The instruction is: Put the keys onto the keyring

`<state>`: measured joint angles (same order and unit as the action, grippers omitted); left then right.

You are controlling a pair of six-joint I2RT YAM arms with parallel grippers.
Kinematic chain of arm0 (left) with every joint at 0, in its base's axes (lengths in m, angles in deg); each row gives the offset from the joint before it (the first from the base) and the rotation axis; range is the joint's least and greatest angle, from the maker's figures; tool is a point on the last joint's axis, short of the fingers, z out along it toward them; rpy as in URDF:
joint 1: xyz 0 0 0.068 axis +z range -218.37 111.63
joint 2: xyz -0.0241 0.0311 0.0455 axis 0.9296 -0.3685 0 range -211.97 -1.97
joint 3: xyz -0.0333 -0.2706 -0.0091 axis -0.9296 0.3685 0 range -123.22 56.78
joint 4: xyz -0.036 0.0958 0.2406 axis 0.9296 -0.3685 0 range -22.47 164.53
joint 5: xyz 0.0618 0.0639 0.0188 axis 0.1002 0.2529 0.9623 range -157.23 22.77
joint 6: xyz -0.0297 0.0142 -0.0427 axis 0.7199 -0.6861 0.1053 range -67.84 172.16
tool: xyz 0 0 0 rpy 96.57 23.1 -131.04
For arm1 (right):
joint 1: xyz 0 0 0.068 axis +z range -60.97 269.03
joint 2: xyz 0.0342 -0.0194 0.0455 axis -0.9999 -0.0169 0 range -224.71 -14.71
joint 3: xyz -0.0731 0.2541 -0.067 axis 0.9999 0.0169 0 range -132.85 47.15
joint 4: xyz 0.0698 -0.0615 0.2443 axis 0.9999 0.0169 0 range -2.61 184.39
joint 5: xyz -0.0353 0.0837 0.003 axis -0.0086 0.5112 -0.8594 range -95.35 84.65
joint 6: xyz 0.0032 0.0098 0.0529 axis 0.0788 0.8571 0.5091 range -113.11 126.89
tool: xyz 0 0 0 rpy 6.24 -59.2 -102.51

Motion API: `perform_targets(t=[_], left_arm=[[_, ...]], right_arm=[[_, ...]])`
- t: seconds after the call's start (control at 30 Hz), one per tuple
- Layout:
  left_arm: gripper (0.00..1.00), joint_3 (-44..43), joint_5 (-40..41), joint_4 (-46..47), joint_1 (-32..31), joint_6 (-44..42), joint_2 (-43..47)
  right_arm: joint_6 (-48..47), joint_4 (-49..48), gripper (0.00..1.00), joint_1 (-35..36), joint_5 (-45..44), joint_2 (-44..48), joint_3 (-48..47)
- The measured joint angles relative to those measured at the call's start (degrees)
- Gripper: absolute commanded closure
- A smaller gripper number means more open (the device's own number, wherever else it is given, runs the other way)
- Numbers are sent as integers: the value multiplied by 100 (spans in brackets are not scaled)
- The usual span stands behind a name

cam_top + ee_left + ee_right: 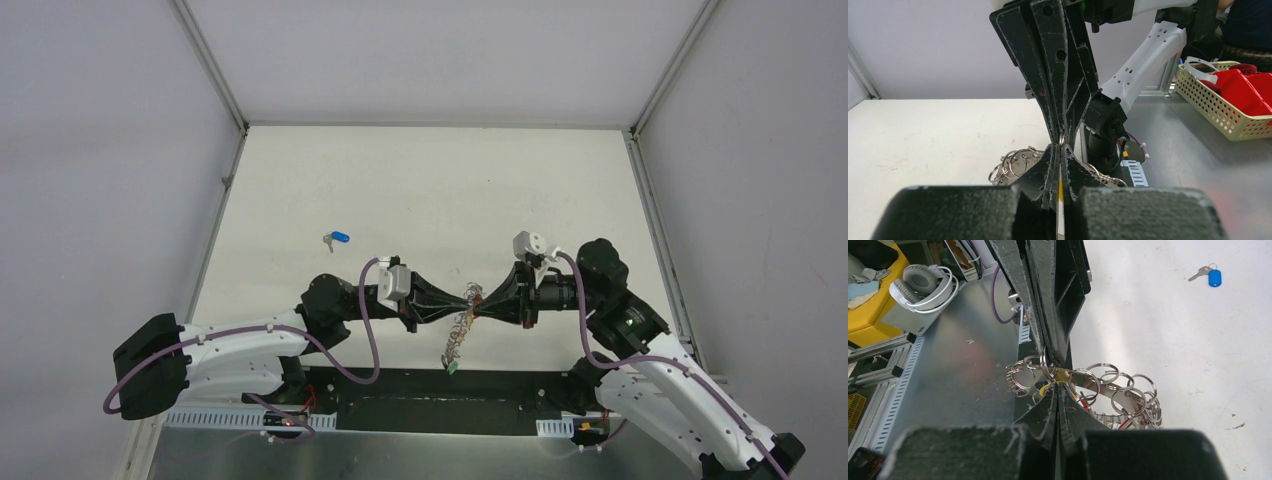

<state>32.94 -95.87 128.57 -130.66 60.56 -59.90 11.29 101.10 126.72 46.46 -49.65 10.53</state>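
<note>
My two grippers meet tip to tip above the table's near edge. The left gripper point(462, 304) point(1061, 148) is shut, and a yellow key tag point(1060, 189) shows edge-on between its fingers. The right gripper point(482, 305) point(1055, 386) is shut on a small split ring point(1044, 362) of the keyring point(1120, 392), right at the left fingertips. The yellow tag's point(1060, 374) rounded end shows just beyond my right fingertips. The keyring point(458, 340), a silvery band strung with several rings, droops below the tips, with a green tag point(452, 368) at its low end. A blue-tagged key point(337, 238) point(1214, 277) lies alone on the table.
White walls and metal posts enclose the table point(420, 190) at the back and sides. A grey metal shelf point(963, 365) runs along the near edge. Off the table stand a perforated basket point(1218, 107) with red items, and headphones point(923, 285).
</note>
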Motion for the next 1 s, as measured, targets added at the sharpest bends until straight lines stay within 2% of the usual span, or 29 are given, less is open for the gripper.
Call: perform_targets(t=[0.23,0.27,0.37,0.67,0.83,1.0], left_arm=[[100,0,0,-59,0,0,-46],[100,0,0,-59,0,0,-59],[100,0,2,-52,0,0,-72],[100,0,0,48,0,0,-72],[100,0,0,48,0,0,-72],[100,0,0,48,0,0,-70]], right_arm=[[-4,57,99,0,33,-212,0],[-2,66,93,0,22,-216,0],[13,120,70,0,-42,-223,0],[-118,588,52,0,-431,199,-2],[-153,496,48,0,-455,734,-35],[-111,192,49,0,-411,656,-79]])
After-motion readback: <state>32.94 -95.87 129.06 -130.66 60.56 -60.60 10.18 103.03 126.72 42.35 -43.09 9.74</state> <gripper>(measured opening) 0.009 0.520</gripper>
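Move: The yellow key is right at the right hand's shut fingertips, about 2 cm below its hand point and 1 cm to its left; the keyring hangs below it, its middle roughly 6 cm under the hand point and 1 cm to the left. The blue key lies on the table about 23 cm ahead, 27 cm left and 26 cm down. From the left hand, which pinches the small ring, the yellow key is some 4 cm below and 1 cm to the right. The yellow key is worked downward by the right hand's shut fingertips, which sink about 2 cm close under the left fingertips; they then open to roughly half, back off a little to the right and rise some 4 cm, the tips tilting up about 10 degrees. The left hand keeps its pinch on the small ring and stays almost in place. ##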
